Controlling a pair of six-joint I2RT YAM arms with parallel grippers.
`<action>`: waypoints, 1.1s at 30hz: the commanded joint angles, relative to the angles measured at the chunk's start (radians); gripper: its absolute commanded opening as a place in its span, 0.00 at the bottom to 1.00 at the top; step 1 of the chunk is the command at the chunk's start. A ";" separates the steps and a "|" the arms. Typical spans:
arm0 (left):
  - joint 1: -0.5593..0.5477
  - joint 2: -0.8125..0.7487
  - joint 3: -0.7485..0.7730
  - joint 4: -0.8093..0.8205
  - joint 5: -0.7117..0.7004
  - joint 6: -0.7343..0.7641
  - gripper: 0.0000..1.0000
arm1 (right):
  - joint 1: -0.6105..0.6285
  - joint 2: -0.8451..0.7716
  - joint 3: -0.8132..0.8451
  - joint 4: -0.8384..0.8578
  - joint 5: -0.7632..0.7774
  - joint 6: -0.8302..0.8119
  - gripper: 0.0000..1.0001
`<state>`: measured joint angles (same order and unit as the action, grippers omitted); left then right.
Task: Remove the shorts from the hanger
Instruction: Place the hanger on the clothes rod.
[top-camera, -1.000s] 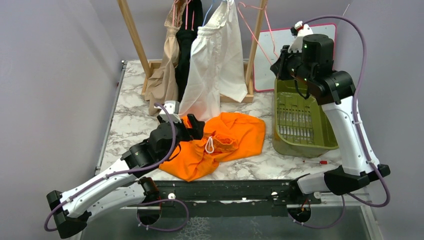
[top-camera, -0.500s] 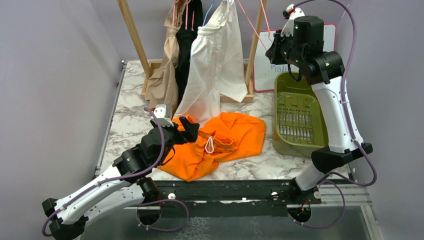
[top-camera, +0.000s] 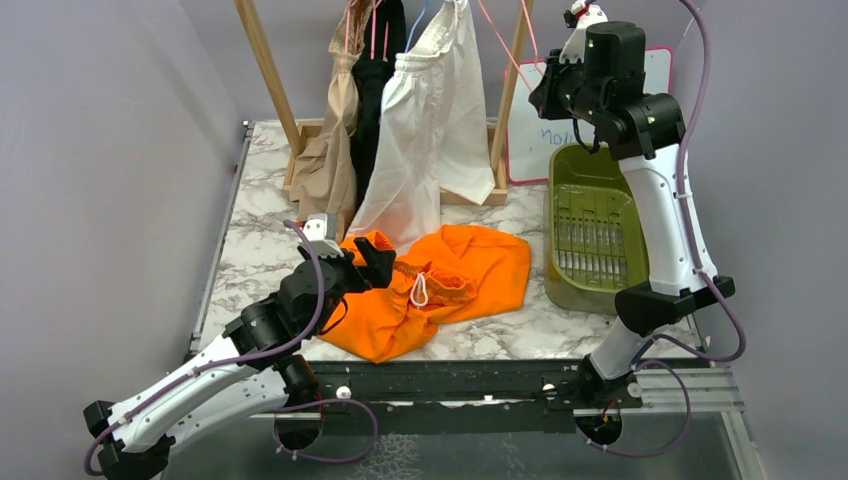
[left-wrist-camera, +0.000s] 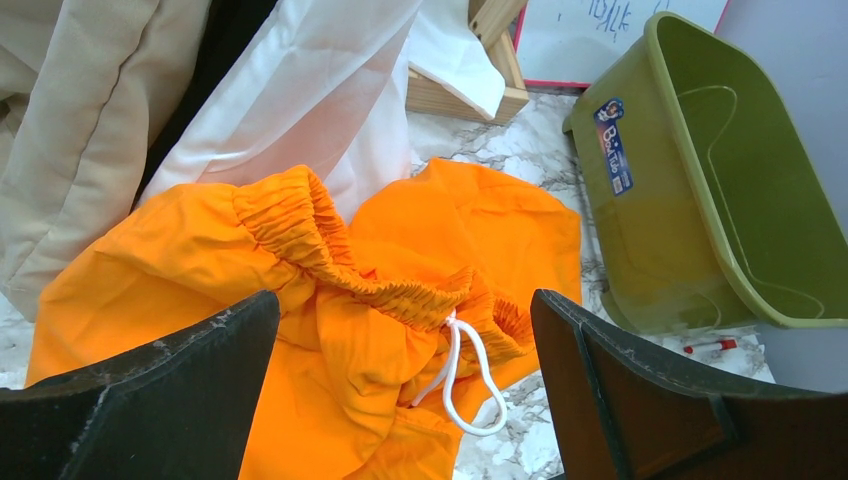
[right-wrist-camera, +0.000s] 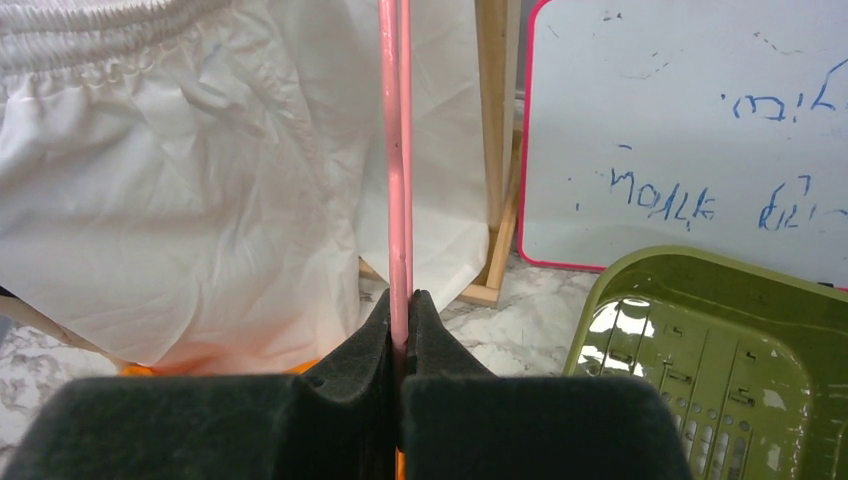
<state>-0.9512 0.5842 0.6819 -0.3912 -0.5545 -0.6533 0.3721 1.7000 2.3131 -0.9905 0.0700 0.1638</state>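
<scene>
The orange shorts (top-camera: 450, 280) (left-wrist-camera: 400, 260) lie crumpled on the marble table, white drawstring showing. My left gripper (top-camera: 365, 262) (left-wrist-camera: 405, 330) hovers open over their left edge with nothing between its fingers. Cream-white shorts (top-camera: 432, 130) (right-wrist-camera: 180, 180), black shorts (top-camera: 375, 100) and tan shorts (top-camera: 330, 150) hang on hangers from the wooden rack (top-camera: 262, 60). My right gripper (top-camera: 548, 95) (right-wrist-camera: 403, 300) is raised by the rack's right post, shut on a bare pink hanger (right-wrist-camera: 401, 150) whose thin bar runs up from between the fingers.
A green plastic basket (top-camera: 600, 230) (left-wrist-camera: 700, 180) stands at the right of the table. A pink-framed whiteboard (top-camera: 525, 140) (right-wrist-camera: 680, 130) leans behind it. A small red-capped marker (left-wrist-camera: 708, 346) lies in front of the basket. The rack's base sits at the table's back.
The right arm has risen and swung back toward the rack with the pink hanger in its grip. The left gripper has pulled back slightly from the orange shorts, still open.
</scene>
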 joint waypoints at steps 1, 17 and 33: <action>-0.003 -0.004 0.004 0.010 -0.013 -0.009 0.99 | 0.003 0.011 0.000 -0.013 0.021 -0.009 0.01; -0.003 0.014 0.013 0.011 0.016 -0.023 0.99 | 0.004 0.006 -0.012 -0.033 0.041 -0.023 0.08; -0.003 0.082 0.035 -0.065 0.016 -0.005 0.99 | 0.004 -0.514 -0.736 0.303 -0.071 -0.006 0.65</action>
<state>-0.9512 0.6388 0.6823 -0.4042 -0.5385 -0.6708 0.3721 1.3617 1.7729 -0.8532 0.0349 0.1558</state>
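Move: My right hand grips the lower end of the pink hanger. The rod spot for its hook is out of view, roughly 10 cm ahead, 3 cm left and 12 cm above. The white shorts' middle is some 16 cm left, 7 cm ahead and 12 cm lower; the green basket is about 17 cm right, about level fore and aft, and 35 cm below. From my idle left hand, that rod spot lies about 28 cm ahead, 17 cm right and 30 cm up. With my right hand I ease the gripped hanger down a couple of centimetres, staying nearly in place, then open my fingers a bit over halfway and let go of its lower end. I draw back about 6 cm, picking up speed away from the rod and sinking until I am some 5 cm lower. ##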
